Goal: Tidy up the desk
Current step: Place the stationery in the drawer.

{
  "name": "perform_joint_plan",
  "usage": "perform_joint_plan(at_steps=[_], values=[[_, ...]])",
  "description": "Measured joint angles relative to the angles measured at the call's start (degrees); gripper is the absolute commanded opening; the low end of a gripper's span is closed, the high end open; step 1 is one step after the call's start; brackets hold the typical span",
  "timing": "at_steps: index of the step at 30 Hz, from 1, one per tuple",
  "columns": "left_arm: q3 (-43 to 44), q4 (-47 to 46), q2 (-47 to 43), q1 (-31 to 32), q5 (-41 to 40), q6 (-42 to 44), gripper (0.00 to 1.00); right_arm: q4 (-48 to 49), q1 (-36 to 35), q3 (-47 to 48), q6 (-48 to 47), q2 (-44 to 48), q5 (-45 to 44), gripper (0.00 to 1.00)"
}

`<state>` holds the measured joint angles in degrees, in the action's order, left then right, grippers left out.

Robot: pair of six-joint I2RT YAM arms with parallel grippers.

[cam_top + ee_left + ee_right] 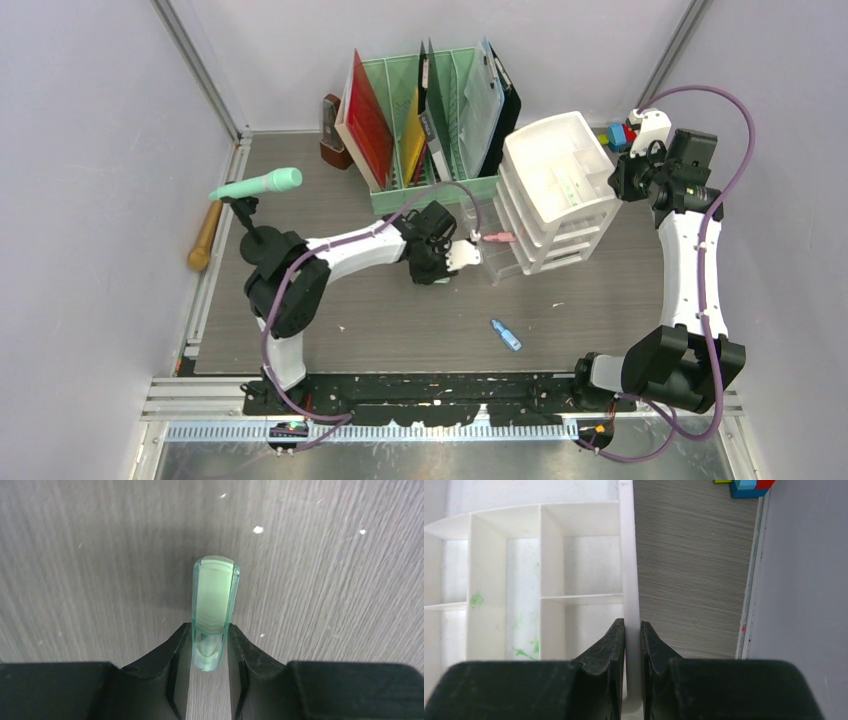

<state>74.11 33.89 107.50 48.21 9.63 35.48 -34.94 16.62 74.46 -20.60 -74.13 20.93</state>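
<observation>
The desk (400, 320) is a grey-brown wood-grain top. My left gripper (450, 258) hangs over its middle, just left of the white drawer unit (555, 190). In the left wrist view the gripper (210, 630) is shut on the near end of a small translucent green dispenser-like piece (214, 597) that sticks out ahead over the desk (100, 555). My right gripper (622, 178) is at the unit's near right corner. Its jaws (632, 625) are shut on the right rim (628, 555) of the unit's divided top tray.
A mint-green file rack (430, 120) with folders stands at the back. A pink piece (497, 238) lies against the drawer unit and a small blue one (506, 335) lies near the front. A green microphone-like object (258, 184) and a wooden handle (205, 235) are at left. Coloured blocks (617, 135) sit back right.
</observation>
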Motion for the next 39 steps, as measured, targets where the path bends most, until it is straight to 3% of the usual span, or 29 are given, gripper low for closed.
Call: perform_joint_plan(at_steps=[11, 23, 33, 39], values=[[2.47, 2.05, -5.44, -7.23, 8.59, -8.61, 0.17, 0.04, 0.0, 0.0, 0.02, 0.0, 0.04, 0.0], [4.44, -0.92, -12.61, -10.45, 16.28, -20.22, 0.19, 0.04, 0.0, 0.0, 0.02, 0.0, 0.04, 0.0], [5.44, -10.84, -13.4, -12.48, 23.17, -35.21, 0.2, 0.04, 0.0, 0.0, 0.02, 0.0, 0.09, 0.0], [9.51, -18.67, -6.43, -12.48, 25.99, -48.76, 0.22, 0.04, 0.0, 0.0, 0.02, 0.0, 0.13, 0.0]])
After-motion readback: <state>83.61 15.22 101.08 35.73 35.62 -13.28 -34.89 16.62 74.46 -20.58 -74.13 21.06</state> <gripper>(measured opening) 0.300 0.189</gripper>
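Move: The open clear drawer, where the green highlighter already in the left fingers is to go, lies about 8 cm ahead of the left hand and 11 cm to its right, at roughly its height; the pink highlighter lies in it, 9 cm ahead and 12 right. The white drawer unit's middle is some 12 cm ahead, 21 right and 10 up; the green file rack is about 23 cm straight ahead. From the right hand, the open drawer is roughly 20 cm left, level fore-and-aft, and 23 below. Still pinching the green highlighter, the left hand lifts it some 17 cm, at first nearly straight up, then bends right and forward (about 6 cm each overall) to bring it closer sideways to the open drawer, but well above it. Meanwhile the wrist swings the fingers from steeply down to mostly rightward, a turn of nearly 60 degrees. The right hand stays put, keeping its pinch on the drawer unit's rim. ##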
